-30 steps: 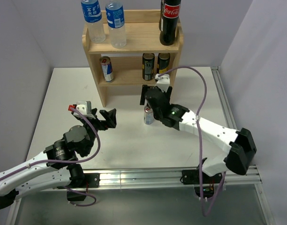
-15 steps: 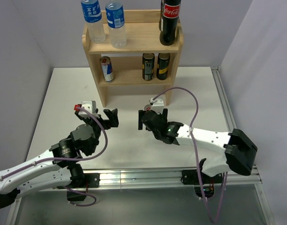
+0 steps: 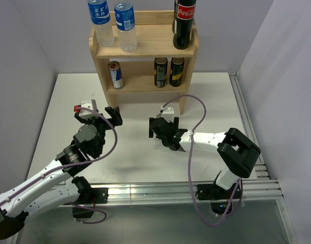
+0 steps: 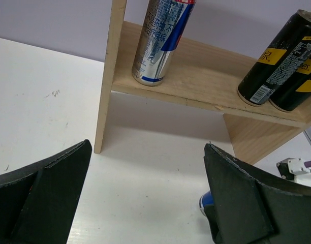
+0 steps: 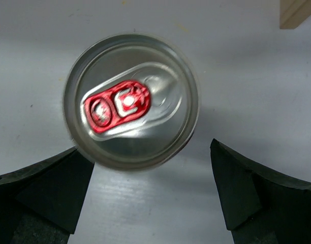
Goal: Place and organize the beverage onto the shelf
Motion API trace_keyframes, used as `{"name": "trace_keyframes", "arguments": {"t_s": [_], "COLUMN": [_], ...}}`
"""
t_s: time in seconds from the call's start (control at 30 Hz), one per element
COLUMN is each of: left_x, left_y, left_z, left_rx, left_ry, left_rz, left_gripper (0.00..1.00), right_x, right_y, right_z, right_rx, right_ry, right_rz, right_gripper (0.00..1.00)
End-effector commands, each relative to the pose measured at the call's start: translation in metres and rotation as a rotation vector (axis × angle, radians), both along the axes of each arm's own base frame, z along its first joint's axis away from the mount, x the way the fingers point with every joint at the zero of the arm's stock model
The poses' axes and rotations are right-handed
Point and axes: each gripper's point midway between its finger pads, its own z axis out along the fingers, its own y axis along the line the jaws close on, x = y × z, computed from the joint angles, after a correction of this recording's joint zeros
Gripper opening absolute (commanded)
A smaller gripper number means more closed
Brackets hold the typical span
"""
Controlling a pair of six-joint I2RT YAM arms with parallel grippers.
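The two-tier wooden shelf [image 3: 150, 40] stands at the back of the table. Its top board carries two water bottles [image 3: 115, 25] and a Coca-Cola bottle [image 3: 184, 23]. On the lower board [image 4: 196, 76] stand a blue-and-silver can [image 4: 158, 40] and two black cans [image 4: 277, 61]. A silver can with a red tab [image 5: 131, 101] stands upright on the table, free, just ahead of my open right gripper [image 5: 145, 152]. In the top view the right gripper [image 3: 163, 129] hides it. My left gripper [image 4: 146, 145] is open and empty, facing the shelf's left post.
A blue can edge [image 4: 204, 202] peeks out beside my left gripper's right finger. The shelf's side panel [image 4: 109, 76] stands straight ahead of the left gripper [image 3: 113, 115]. A metal rail [image 3: 247, 117] runs along the table's right edge.
My right gripper has opened wide and come down toward the can as the arm folded. My left gripper has moved toward the shelf.
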Motion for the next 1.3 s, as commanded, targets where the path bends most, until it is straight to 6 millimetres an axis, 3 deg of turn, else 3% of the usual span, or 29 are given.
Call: {"name": "trace_keyframes", "arguments": {"t_s": [0.0,0.17,0.23,0.27,0.37,0.47,0.53,0.6,0.63,0.7,0.73,0.77,0.8,0.87,0.9,0.97,1.0,1.07,1.1,1.17,1.2,1.27], "left_x": [0.003,0.004,0.005,0.006,0.006,0.006,0.006,0.006,0.005,0.005,0.004,0.004,0.004,0.003,0.003,0.002,0.002,0.002,0.003,0.002,0.002,0.0], "left_y": [-0.002,0.0,0.0,-0.001,0.0,0.0,0.002,0.004,0.005,0.008,0.01,0.011,0.013,0.016,0.018,0.021,0.022,0.023,0.023,0.023,0.024,0.026], "left_z": [0.017,0.017,0.016,0.016,0.015,0.015,0.016,0.017,0.017,0.019,0.02,0.02,0.022,0.024,0.026,0.03,0.032,0.038,0.039,0.043,0.043,0.044], "left_rx": [-0.035,-0.038,-0.036,-0.035,-0.033,-0.031,-0.034,-0.033,-0.034,-0.039,-0.04,-0.042,-0.045,-0.053,-0.056,-0.069,-0.071,-0.077,-0.078,-0.079,-0.08,-0.087], "left_ry": [-0.05,-0.056,-0.054,-0.053,-0.051,-0.052,-0.054,-0.055,-0.056,-0.059,-0.059,-0.06,-0.063,-0.067,-0.07,-0.078,-0.083,-0.091,-0.093,-0.097,-0.099,-0.104], "left_rz": [-0.022,-0.02,-0.02,-0.019,-0.017,-0.016,-0.011,-0.002,0.001,0.01,0.02,0.023,0.027,0.038,0.044,0.056,0.058,0.06,0.06,0.06,0.06,0.06], "left_gripper": [0.99,0.99,0.99,0.99,0.99,0.99,0.99,0.99,0.99,0.99,0.99,0.99,0.99,0.99,0.99,0.99,0.99,0.99,0.99,0.99,0.99,0.99], "right_x": [0.025,0.045,0.054,0.056,0.062,0.063,0.066,0.067,0.07,0.07,0.075,0.074,0.079,0.081,0.086,0.089,0.093,0.098,0.101,0.106,0.11,0.115], "right_y": [0.004,0.002,0.004,0.005,0.009,0.011,0.015,0.015,0.024,0.028,0.035,0.038,0.045,0.048,0.053,0.057,0.059,0.065,0.067,0.073,0.075,0.082], "right_z": [0.016,0.013,0.014,0.011,0.01,0.012,0.023,0.036,0.061,0.087,0.118,0.129,0.158,0.18,0.205,0.219,0.239,0.246,0.263,0.263,0.276,0.271], "right_rx": [0.049,0.049,0.055,0.051,0.046,0.043,0.055,0.048,0.066,0.052,0.09,0.088,0.117,0.122,0.146,0.138,0.151,0.144,0.158,0.142,0.152,0.134], "right_ry": [-0.07,-0.09,-0.098,-0.097,-0.103,-0.099,-0.11,-0.12,-0.156,-0.185,-0.222,-0.224,-0.261,-0.278,-0.31,-0.322,-0.351,-0.357,-0.382,-0.376,-0.394,-0.385], "right_rz": [-0.04,-0.067,-0.07,-0.073,-0.072,-0.071,-0.072,-0.075,-0.065,-0.052,-0.047,-0.036,-0.027,-0.015,-0.003,0.002,0.004,0.014,0.016,0.024,0.024,0.028], "right_gripper": [1.0,0.97,0.84,0.68,0.47,0.12,0.01,0.0,0.0,0.0,0.0,0.0,0.0,0.0,0.0,0.0,0.0,0.0,0.0,0.0,0.0,0.0]}}
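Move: The silver-blue can stands on the table about 5 cm straight ahead of the open right hand, its middle some 1 cm lower. On the middle shelf, roughly 18 cm above that hand, the nearer black can stands about 18 cm ahead and level sideways, the farther black can 7 cm to the right of it, and the shelved blue can some 19 cm ahead and 21 cm left of the hand. From the left hand the silver-blue can lies about 8 cm ahead, 27 cm right and 24 cm below. Forward about 5 cm and just slightly down, the right hand slides its open fingers around the silver-blue can and closes them on its sides. It then lifts the can fast, some 27 cm, bearing forward and left towards the gap left of the black cans while the fingers tip up about 20 degrees. The empty left hand eases a couple of centimetres up and left. ##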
